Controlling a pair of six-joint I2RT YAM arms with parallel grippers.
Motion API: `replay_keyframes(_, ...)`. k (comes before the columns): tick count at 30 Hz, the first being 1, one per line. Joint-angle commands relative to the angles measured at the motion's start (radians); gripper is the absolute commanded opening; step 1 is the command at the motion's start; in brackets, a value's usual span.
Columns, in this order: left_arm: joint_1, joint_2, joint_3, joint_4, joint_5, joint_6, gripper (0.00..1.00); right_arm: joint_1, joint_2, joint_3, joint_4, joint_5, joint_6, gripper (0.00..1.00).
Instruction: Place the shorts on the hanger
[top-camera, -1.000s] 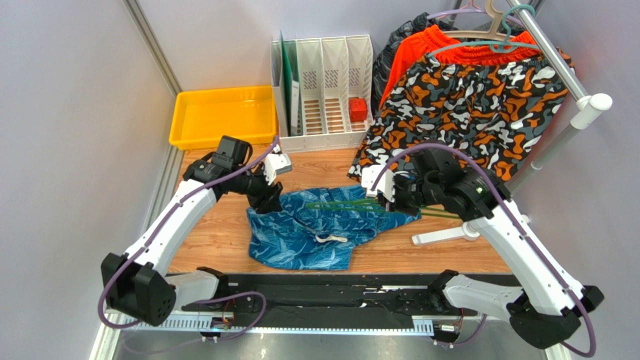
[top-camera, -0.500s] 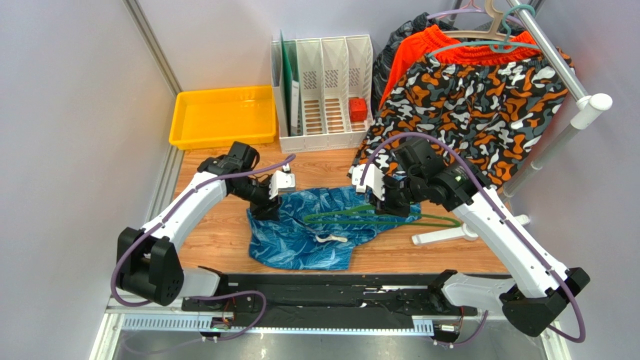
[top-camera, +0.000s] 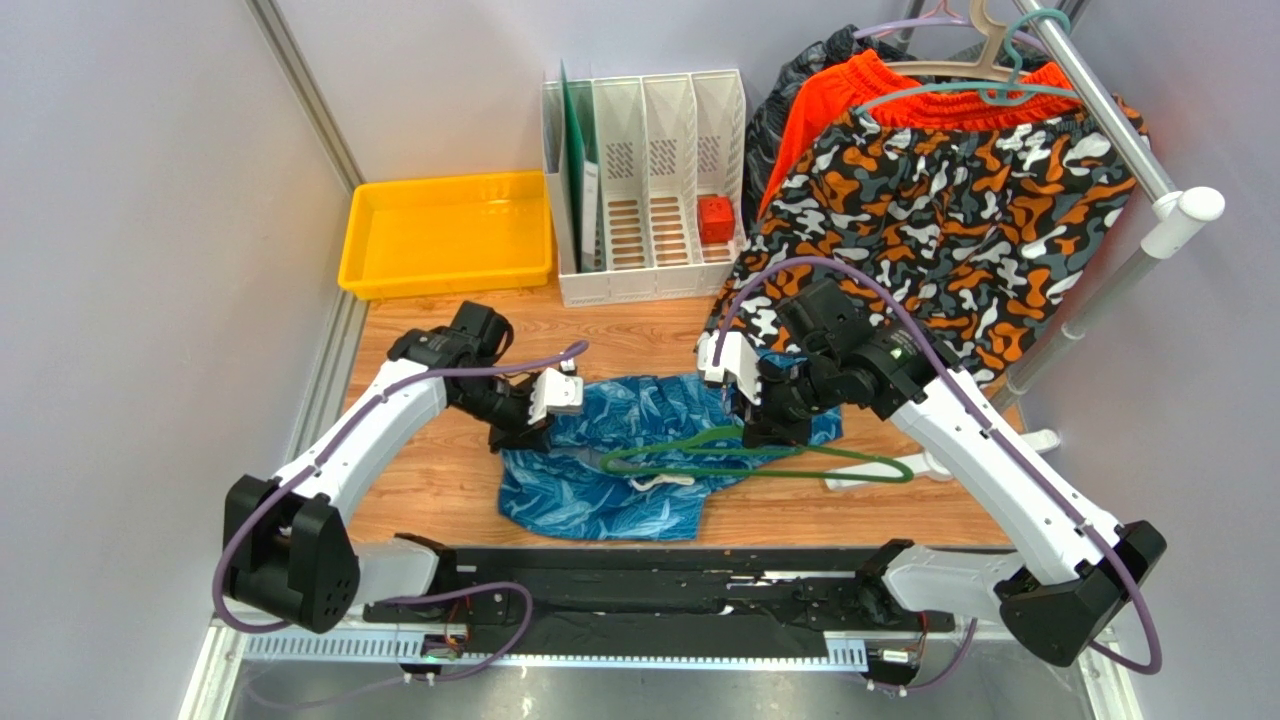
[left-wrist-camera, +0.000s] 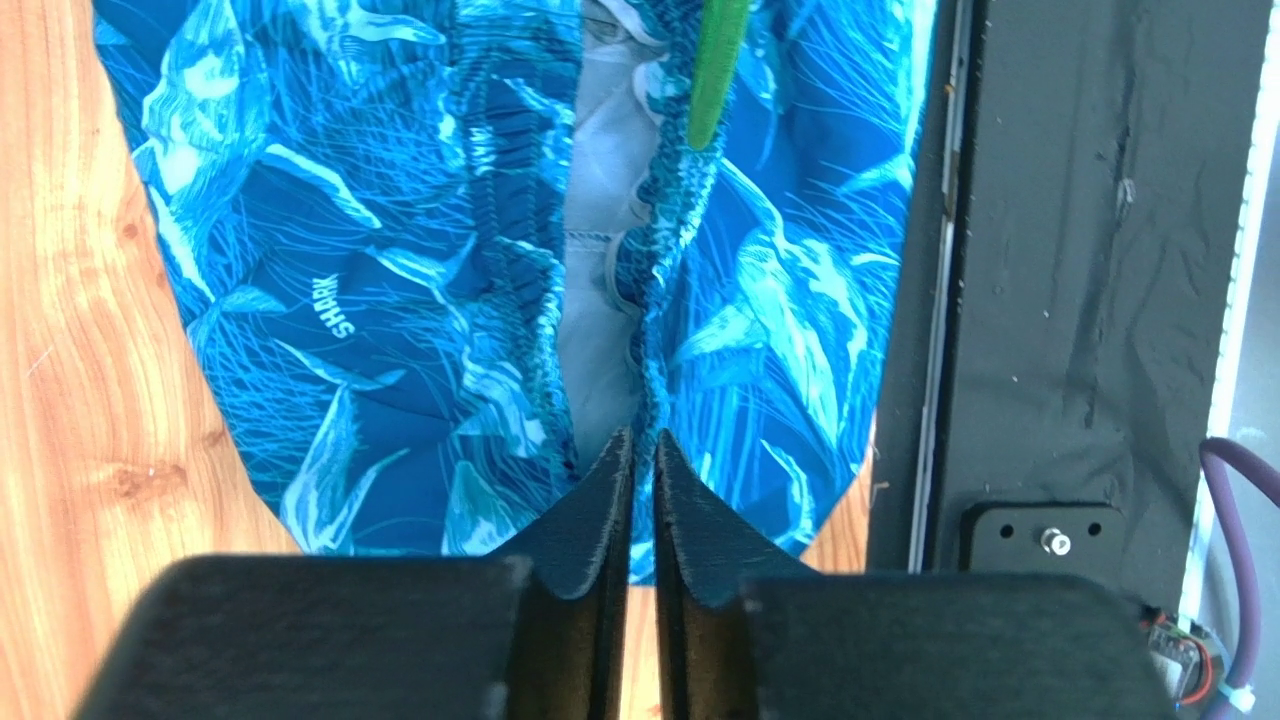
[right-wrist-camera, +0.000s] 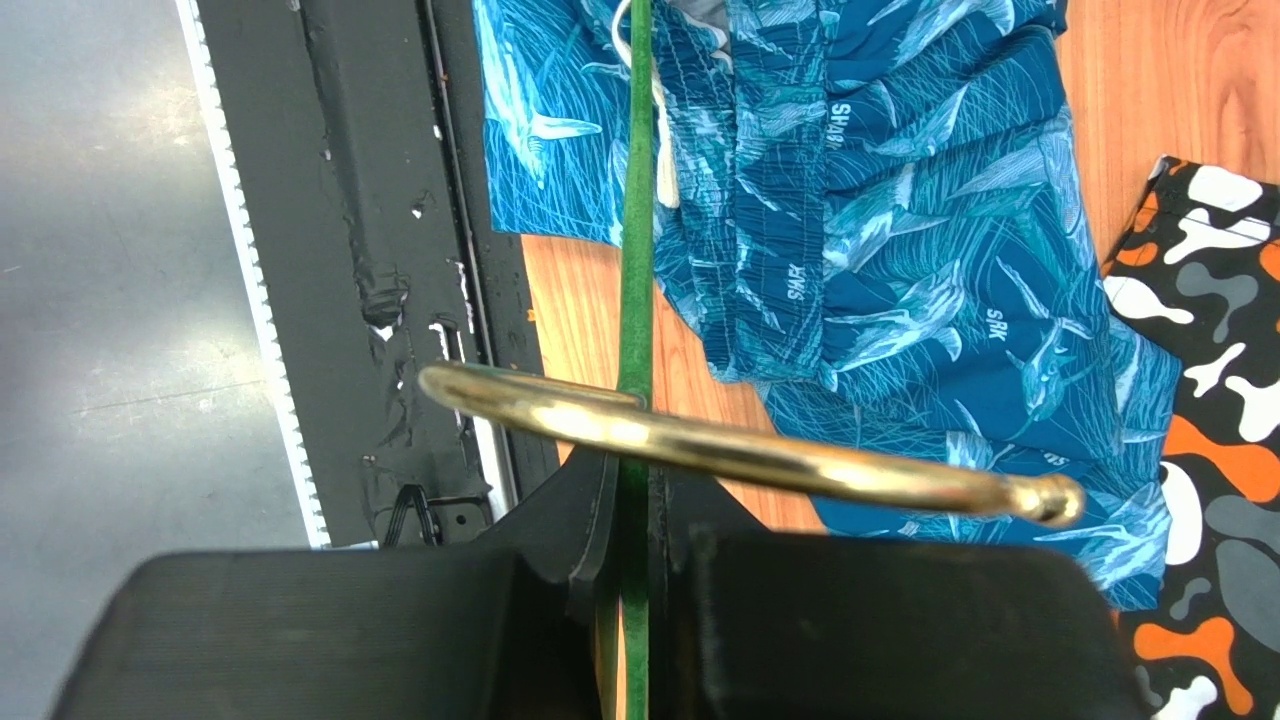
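Observation:
The blue leaf-print shorts (top-camera: 631, 488) lie flat on the wooden table, their white drawstring towards the front. My left gripper (top-camera: 523, 432) is at their left end, shut on the waistband edge (left-wrist-camera: 639, 450); the waist opening gapes ahead of it. My right gripper (top-camera: 756, 428) is shut on the dark green hanger (top-camera: 857, 476) just below its gold hook (right-wrist-camera: 751, 450) and holds it over the shorts' right half. In the right wrist view the hanger (right-wrist-camera: 639, 225) runs out over the shorts (right-wrist-camera: 902, 255). Its tip (left-wrist-camera: 718, 60) reaches the waist opening in the left wrist view.
A yellow tray (top-camera: 443, 233) and a white file rack (top-camera: 646, 180) with a red object stand at the back. Camouflage shorts (top-camera: 932, 225) and orange shorts (top-camera: 902, 90) hang on the rail (top-camera: 1120, 128) at the right. A black mat (top-camera: 676, 585) lines the front edge.
My right arm has carried the hanger a little forward over the shorts. My left gripper has moved a little down the shorts' left end, still shut.

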Motion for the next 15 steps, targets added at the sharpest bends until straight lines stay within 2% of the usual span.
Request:
replay_keyframes(1, -0.008, -0.049, -0.016, -0.041, 0.009, 0.069, 0.16, 0.007, -0.009, 0.001, 0.038, -0.042, 0.032, 0.00)
replay_keyframes(5, -0.020, -0.072, -0.031, -0.035, -0.033, 0.058, 0.22, 0.024, -0.004, -0.022, 0.056, -0.024, 0.033, 0.00)
replay_keyframes(8, -0.022, -0.090, -0.042, -0.022, -0.050, 0.052, 0.30, 0.036, 0.008, -0.020, 0.076, -0.018, 0.041, 0.00)
replay_keyframes(9, -0.022, -0.103, -0.045, -0.014, -0.052, 0.040, 0.37, 0.041, 0.011, -0.019, 0.087, -0.016, 0.043, 0.00)
replay_keyframes(12, -0.022, -0.116, -0.069, 0.044, -0.086, 0.003, 0.48, 0.044, 0.028, -0.005, 0.090, -0.013, 0.044, 0.00)
replay_keyframes(15, -0.022, -0.107, -0.100, 0.127, -0.144, -0.016, 0.52, 0.047, 0.036, 0.001, 0.093, -0.012, 0.040, 0.00)
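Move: The shorts' waistband, where its gaping slit ends on the left, lies about 2 cm to the right of my left hand and some 3 cm below it. The green hanger's left tip is roughly 8 cm to that hand's right and 2 cm back; the white drawstring is about 16 cm right and 4 cm back. From my right hand, which holds the hanger, the same waistband end is some 25 cm to the left, level fore and aft, and about 12 cm lower. I spread my left hand's nearly shut fingers to about half open while easing it some 1.5 cm left and 1 cm back, sinking slightly with a small tilt, so that they straddle the waistband's left end. My right hand keeps its pinch on the hanger and brings it about 1 cm left and 1 cm down, its left tip going towards that end of the slit. ##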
